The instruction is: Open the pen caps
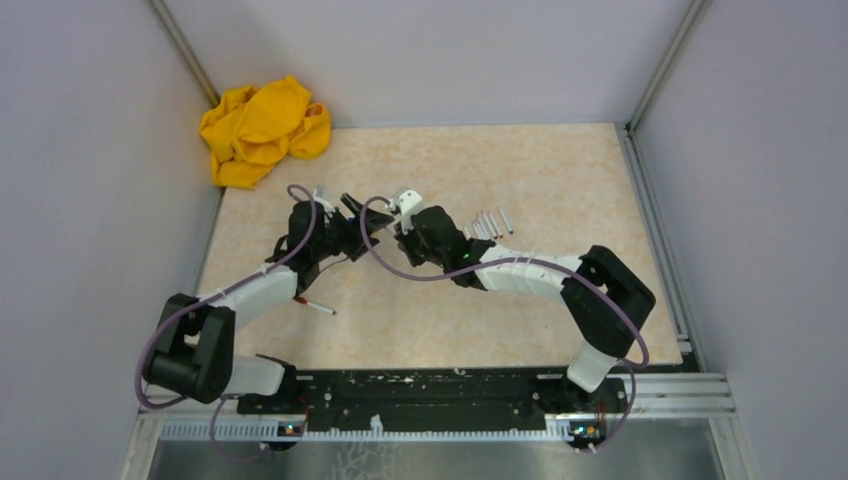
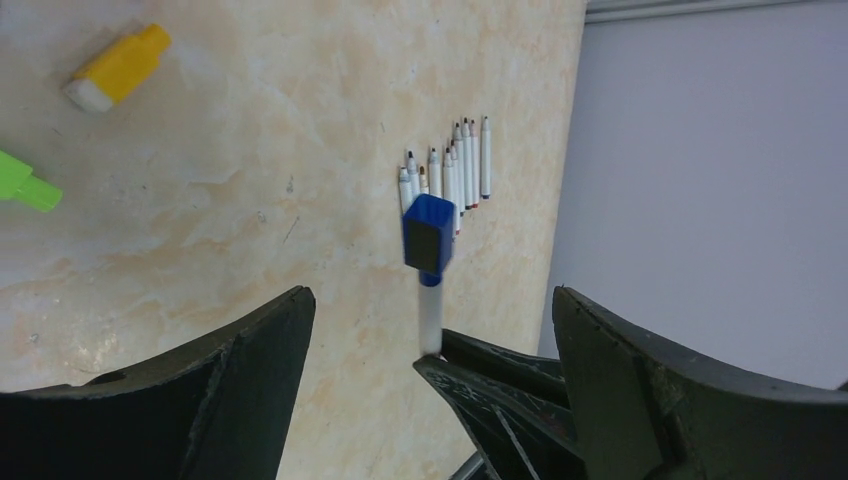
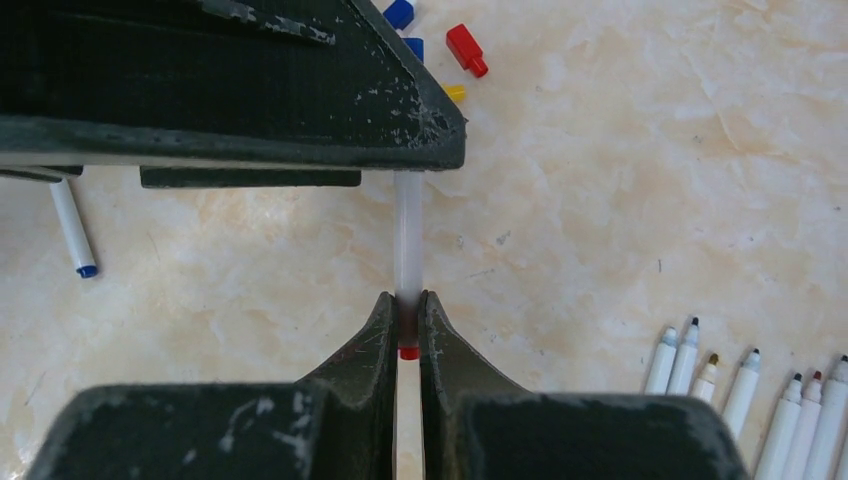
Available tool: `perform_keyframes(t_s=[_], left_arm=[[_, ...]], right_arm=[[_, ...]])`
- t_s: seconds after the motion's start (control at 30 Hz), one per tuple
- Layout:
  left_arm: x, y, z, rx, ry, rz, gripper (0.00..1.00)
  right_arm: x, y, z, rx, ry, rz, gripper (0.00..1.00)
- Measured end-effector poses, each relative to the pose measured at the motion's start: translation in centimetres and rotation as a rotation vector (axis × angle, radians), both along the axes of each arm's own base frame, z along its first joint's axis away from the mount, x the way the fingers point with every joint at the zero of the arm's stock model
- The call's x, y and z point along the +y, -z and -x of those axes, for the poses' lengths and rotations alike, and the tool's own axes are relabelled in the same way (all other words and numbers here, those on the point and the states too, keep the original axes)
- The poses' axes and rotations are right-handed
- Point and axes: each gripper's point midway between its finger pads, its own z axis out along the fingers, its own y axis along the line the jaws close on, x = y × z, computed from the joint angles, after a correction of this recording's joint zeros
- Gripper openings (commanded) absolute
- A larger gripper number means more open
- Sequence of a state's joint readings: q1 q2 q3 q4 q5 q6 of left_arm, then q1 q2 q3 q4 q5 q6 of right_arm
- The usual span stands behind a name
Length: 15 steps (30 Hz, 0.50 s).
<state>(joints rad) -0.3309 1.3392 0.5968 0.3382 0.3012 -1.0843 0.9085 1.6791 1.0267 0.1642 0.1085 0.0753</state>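
Observation:
My right gripper (image 3: 407, 300) is shut on the barrel of a white marker (image 3: 408, 235), whose red end (image 3: 408, 352) shows between the fingers. The marker points toward my left gripper (image 2: 430, 295), which is open wide. The marker's blue pen cap (image 2: 428, 235) sits on its tip just past the left fingertips, touching neither finger. In the top view both grippers meet mid-table, the left gripper (image 1: 352, 212) beside the right gripper (image 1: 398, 232). Loose pen caps lie on the table: yellow (image 2: 118, 68), green (image 2: 25, 183), red (image 3: 466, 48) and blue (image 3: 399, 13).
A row of several uncapped markers (image 1: 490, 222) lies right of the grippers. One marker (image 1: 318, 306) lies alone near the left arm, and it has a blue end (image 3: 73, 228). A crumpled yellow cloth (image 1: 262, 130) fills the far left corner. Walls enclose the table.

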Motion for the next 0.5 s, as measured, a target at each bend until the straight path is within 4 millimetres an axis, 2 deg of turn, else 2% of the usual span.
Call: perform_keyframes(t_s=[0.17, 0.3, 0.5], left_arm=[[0.0, 0.8, -0.7, 0.003, -0.027, -0.018, 0.83], [-0.4, 1.1, -1.6, -0.004, -0.038, -0.021, 0.76], [-1.5, 2.0, -2.4, 0.005, -0.028, -0.007, 0.54]], right_arm=[[-1.1, -0.4, 0.1, -0.004, 0.012, -0.006, 0.00], [-1.6, 0.0, 0.4, 0.007, 0.016, -0.002, 0.00], [-2.1, 0.5, 0.6, 0.021, 0.022, 0.002, 0.00]])
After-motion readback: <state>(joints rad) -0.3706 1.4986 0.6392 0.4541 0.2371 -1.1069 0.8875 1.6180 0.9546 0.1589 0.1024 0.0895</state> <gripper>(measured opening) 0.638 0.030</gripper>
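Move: The blue cap, on the pen the right hand already holds, lies about 3 cm ahead of the left hand and 1 cm lower, neither left nor right; from the right hand it is roughly 5 cm ahead, 4 cm left and 2 cm up. On the table some 13 cm below the left hand, the loose yellow cap is 3 cm ahead and 4 cm left, the green cap 1 cm ahead and 6 cm left, the uncapped pens 4 cm ahead and 19 cm right. The left hand eases forward about 2.5 cm and down about 2 cm, drifting slightly right late on, bringing its fingertips around the blue cap while the fingers start closing from nearly wide open to roughly two-thirds. The right hand keeps its pinch on the pen's red-ended tail and carries the pen about 2 cm to the right, barely turning. ##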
